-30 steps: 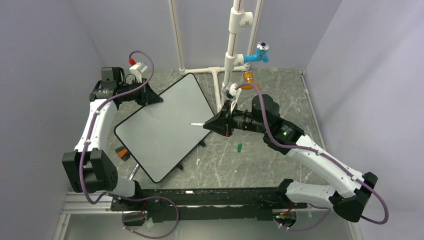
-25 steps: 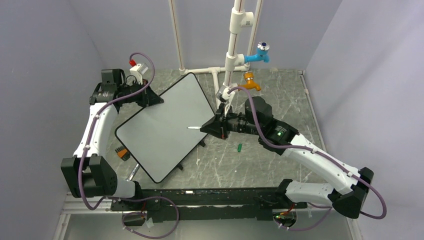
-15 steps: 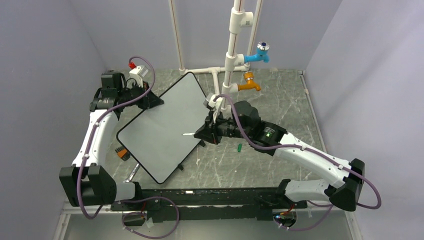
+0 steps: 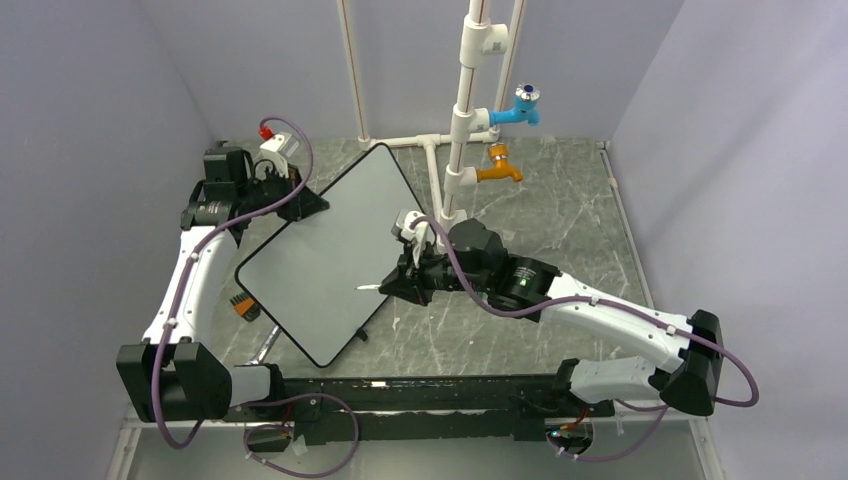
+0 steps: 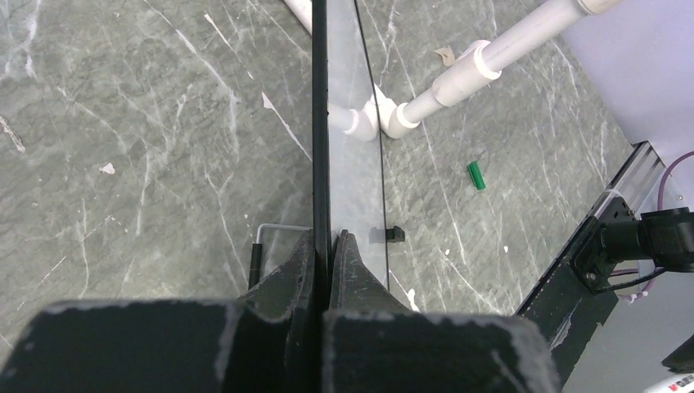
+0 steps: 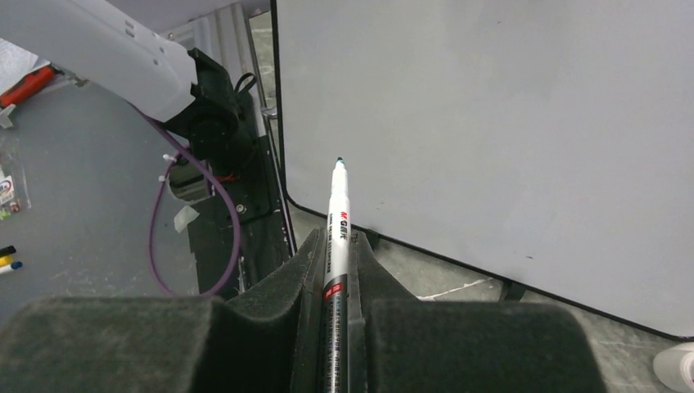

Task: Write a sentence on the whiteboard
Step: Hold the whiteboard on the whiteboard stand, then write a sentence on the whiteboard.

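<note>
The whiteboard point(image 4: 320, 250) is held tilted over the table, and its white face shows no sentence. My left gripper point(image 4: 300, 200) is shut on its far-left black rim. In the left wrist view the board point(image 5: 320, 123) runs edge-on between the closed fingers of that gripper point(image 5: 330, 237). My right gripper point(image 4: 397, 283) is shut on a white marker point(image 4: 370, 288). The marker's uncapped green tip points at the board's lower right part. The right wrist view has the marker point(image 6: 336, 221) between the jaws of the right gripper point(image 6: 336, 239), its tip close to the board point(image 6: 491, 123). Contact cannot be told.
A green marker cap point(image 4: 479, 294) lies on the grey marble table right of the board. A white pipe frame point(image 4: 462, 120) with blue and orange taps stands at the back. An orange-black tool point(image 4: 242, 305) lies under the board's left corner. A black rail point(image 4: 420, 390) runs along the near edge.
My right arm has carried the marker leftward and nearer, from the board's right middle to its lower right part. The left arm has shifted the board slightly.
</note>
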You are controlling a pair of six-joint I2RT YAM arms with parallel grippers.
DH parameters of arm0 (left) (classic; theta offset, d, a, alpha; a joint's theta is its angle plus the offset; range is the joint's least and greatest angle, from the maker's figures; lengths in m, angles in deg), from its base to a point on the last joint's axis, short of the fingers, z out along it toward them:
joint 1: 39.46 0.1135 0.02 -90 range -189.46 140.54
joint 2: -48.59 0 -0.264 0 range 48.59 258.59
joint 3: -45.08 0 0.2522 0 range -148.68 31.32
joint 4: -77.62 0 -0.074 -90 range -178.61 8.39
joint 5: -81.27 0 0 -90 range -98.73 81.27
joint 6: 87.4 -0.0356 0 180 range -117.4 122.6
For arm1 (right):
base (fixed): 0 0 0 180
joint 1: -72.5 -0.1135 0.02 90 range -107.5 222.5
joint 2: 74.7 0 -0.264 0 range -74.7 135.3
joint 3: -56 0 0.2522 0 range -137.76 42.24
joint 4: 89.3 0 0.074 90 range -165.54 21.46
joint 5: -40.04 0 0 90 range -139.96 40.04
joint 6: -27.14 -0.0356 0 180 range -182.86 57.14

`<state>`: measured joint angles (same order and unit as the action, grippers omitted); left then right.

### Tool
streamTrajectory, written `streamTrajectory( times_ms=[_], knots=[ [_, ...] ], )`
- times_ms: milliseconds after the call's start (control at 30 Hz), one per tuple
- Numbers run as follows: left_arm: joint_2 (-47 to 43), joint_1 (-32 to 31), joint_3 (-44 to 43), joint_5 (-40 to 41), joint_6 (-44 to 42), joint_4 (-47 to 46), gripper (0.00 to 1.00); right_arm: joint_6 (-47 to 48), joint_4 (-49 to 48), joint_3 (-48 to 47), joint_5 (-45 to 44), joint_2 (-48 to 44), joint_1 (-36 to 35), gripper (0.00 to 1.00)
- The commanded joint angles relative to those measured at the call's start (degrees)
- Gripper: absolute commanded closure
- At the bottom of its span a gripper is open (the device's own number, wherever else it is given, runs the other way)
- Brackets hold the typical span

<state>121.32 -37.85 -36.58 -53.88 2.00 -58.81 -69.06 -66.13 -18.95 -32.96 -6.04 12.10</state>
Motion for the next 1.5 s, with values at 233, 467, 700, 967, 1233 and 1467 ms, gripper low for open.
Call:
streamTrajectory(
  times_ms=[233,467,700,967,1233,1467],
  knots=[
    [-1.53,-4.05,3.3,11.16,-8.42,0.85,1.0,5.3,-6.9,0.96,-3.47,2.49,-5.29,1.0],
    [-1.0,-4.07,2.74,11.05,-8.23,1.45,1.0,5.67,-9.05,-2.98,-7.91,7.55,-9.36,1.0],
    [-1.19,-4.4,2.69,12.12,-8.25,1.64,1.0,5.41,-15.94,-6.63,-13.13,12.41,-12.1,1.0],
    [-1.71,-5.46,3.04,13.01,-8.7,1.66,1.0,5.66,-22.34,-12.57,-15.67,18.62,-12.46,1.0],
    [-2.16,-5.91,3.16,13.28,-9.23,1.84,1.0,5.67,-22.93,-17.82,-12.72,23.23,-12.46,1.0],
    [-2.41,-6.09,3.16,13.83,-9.15,1.96,1.0,5.66,-22.78,-20.73,-10.74,26.14,-12.5,1.0]
  ],
)
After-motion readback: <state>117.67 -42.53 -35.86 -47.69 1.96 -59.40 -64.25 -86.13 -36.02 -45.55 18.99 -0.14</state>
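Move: The left gripper already pinches the whiteboard's raised edge; the board's middle lies some 5 cm back, 4 cm right and 13 cm below it. From the marker-holding right gripper, the whiteboard's middle is about 14 cm ahead, 10 cm left and 15 cm lower. The wrench lies roughly 30 cm left and 2 cm back of the right gripper, the brush 37 cm left and 7 cm ahead, both some 27 cm down. Bring the right gripper about 15 cm left, across the front of the whiteboard towards its near left corner, dipping some 4 cm and easing back first, then climbing forward again; raise the marker tip roughly 10 degrees and keep it gripped. Keep the left gripper pinched on the board's raised edge, letting it drift a centimetre or so right and up. ##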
